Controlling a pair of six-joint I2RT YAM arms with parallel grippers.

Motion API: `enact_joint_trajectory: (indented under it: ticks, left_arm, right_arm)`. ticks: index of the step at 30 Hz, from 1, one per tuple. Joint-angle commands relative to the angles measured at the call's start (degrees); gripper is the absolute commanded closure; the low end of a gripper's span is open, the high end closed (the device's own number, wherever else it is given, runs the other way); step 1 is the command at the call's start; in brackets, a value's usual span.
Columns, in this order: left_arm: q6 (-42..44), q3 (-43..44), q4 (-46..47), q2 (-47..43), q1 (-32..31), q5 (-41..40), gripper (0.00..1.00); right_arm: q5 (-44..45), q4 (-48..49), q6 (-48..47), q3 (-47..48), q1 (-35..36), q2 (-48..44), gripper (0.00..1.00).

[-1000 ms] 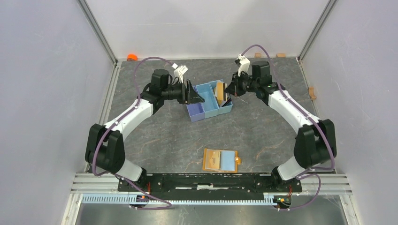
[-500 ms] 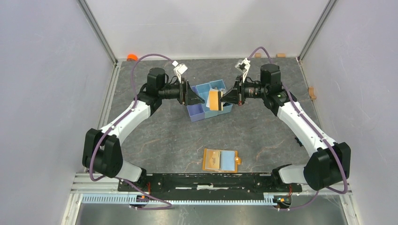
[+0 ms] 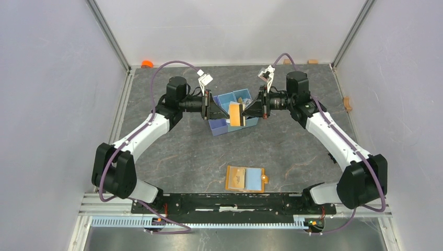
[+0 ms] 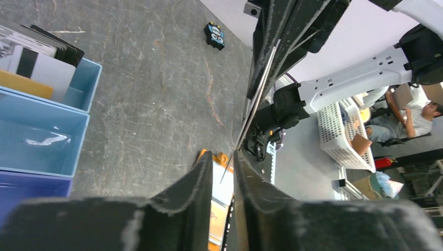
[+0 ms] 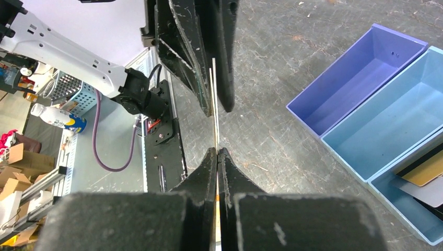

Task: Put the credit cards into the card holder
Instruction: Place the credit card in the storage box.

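A gold-yellow credit card [image 3: 236, 114] hangs on edge above the blue tray [image 3: 218, 128], and my right gripper [image 3: 246, 112] is shut on its right end. In the right wrist view the card [image 5: 214, 99] shows edge-on, running out of my right gripper [image 5: 217, 150] into the opposing fingers [image 5: 196, 57]. My left gripper [image 3: 228, 111] faces it. In the left wrist view the card's thin edge [image 4: 251, 112] reaches between my left gripper's [image 4: 222, 158] jaws, with a gap on each side. The card holder [image 3: 245, 179] lies open near the front edge. More credit cards [image 4: 36, 65] stand in the tray's end compartment.
The tray [image 4: 47, 138] has a purple compartment [image 5: 355, 78] and a light-blue one [image 5: 386, 130]; neither shows any card. A small black-and-blue gadget [image 4: 214, 35] lies on the table. An orange object [image 3: 147, 64] and small wooden blocks [image 3: 347, 103] sit along the back and right edges.
My right gripper lifted the gold-yellow card out of the tray and swung it toward the left gripper. The left gripper came up to the card and its jaws narrowed round it.
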Motion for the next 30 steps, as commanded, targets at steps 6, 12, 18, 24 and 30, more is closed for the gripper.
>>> enact_joint_trajectory:
  ticks: [6, 12, 18, 24, 30]
  left_arm:
    - [0.45, 1.26, 1.71, 1.83, -0.42, 2.21, 0.98]
    - [11.17, 7.57, -12.18, 6.36, 0.68, -4.73, 0.98]
    - [12.13, 7.94, -10.64, 8.92, 4.41, -10.03, 0.98]
    - [11.86, 9.66, -9.34, 13.15, 6.74, -9.38, 0.98]
    - [12.10, 10.83, -8.82, 14.85, 7.71, -10.00, 0.98]
  right_arm:
    - [2.76, 5.87, 1.24, 4.39, 0.43, 6.85, 1.00]
    - [6.51, 4.89, -3.24, 10.79, 0.33, 16.58, 1.00]
    - [5.77, 4.60, -5.10, 17.24, -0.19, 25.85, 1.00]
    - [4.53, 5.93, -6.42, 19.81, -2.21, 31.70, 1.00]
    - [3.97, 5.96, -7.07, 19.64, -4.43, 33.66, 1.00]
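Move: The left hand's open fingers straddle the free end of a stacked pair of credit cards; their shared middle is about 3 cm to its right, level with it, and 3 cm to the left of the right hand, which already grips them. From the right hand, the storage box's card-filled right compartment lies some 11 cm ahead, 2 cm right and 17 cm down. At similar depth, the empty middle compartment is about 10 cm ahead and 1 cm right of the left hand, the purple compartment 9 cm ahead and 5 cm left. Forward and down over the storage box go both hands, once the left fingers have shut on the white card. The right keeps its pinch on the orange card and sets off first, travelling about 13 cm forward and 11 cm down; the left goes some 9 cm forward and down and 4 cm left to the purple compartment, swinging counter-clockwise and tipping its fingertips lower. ##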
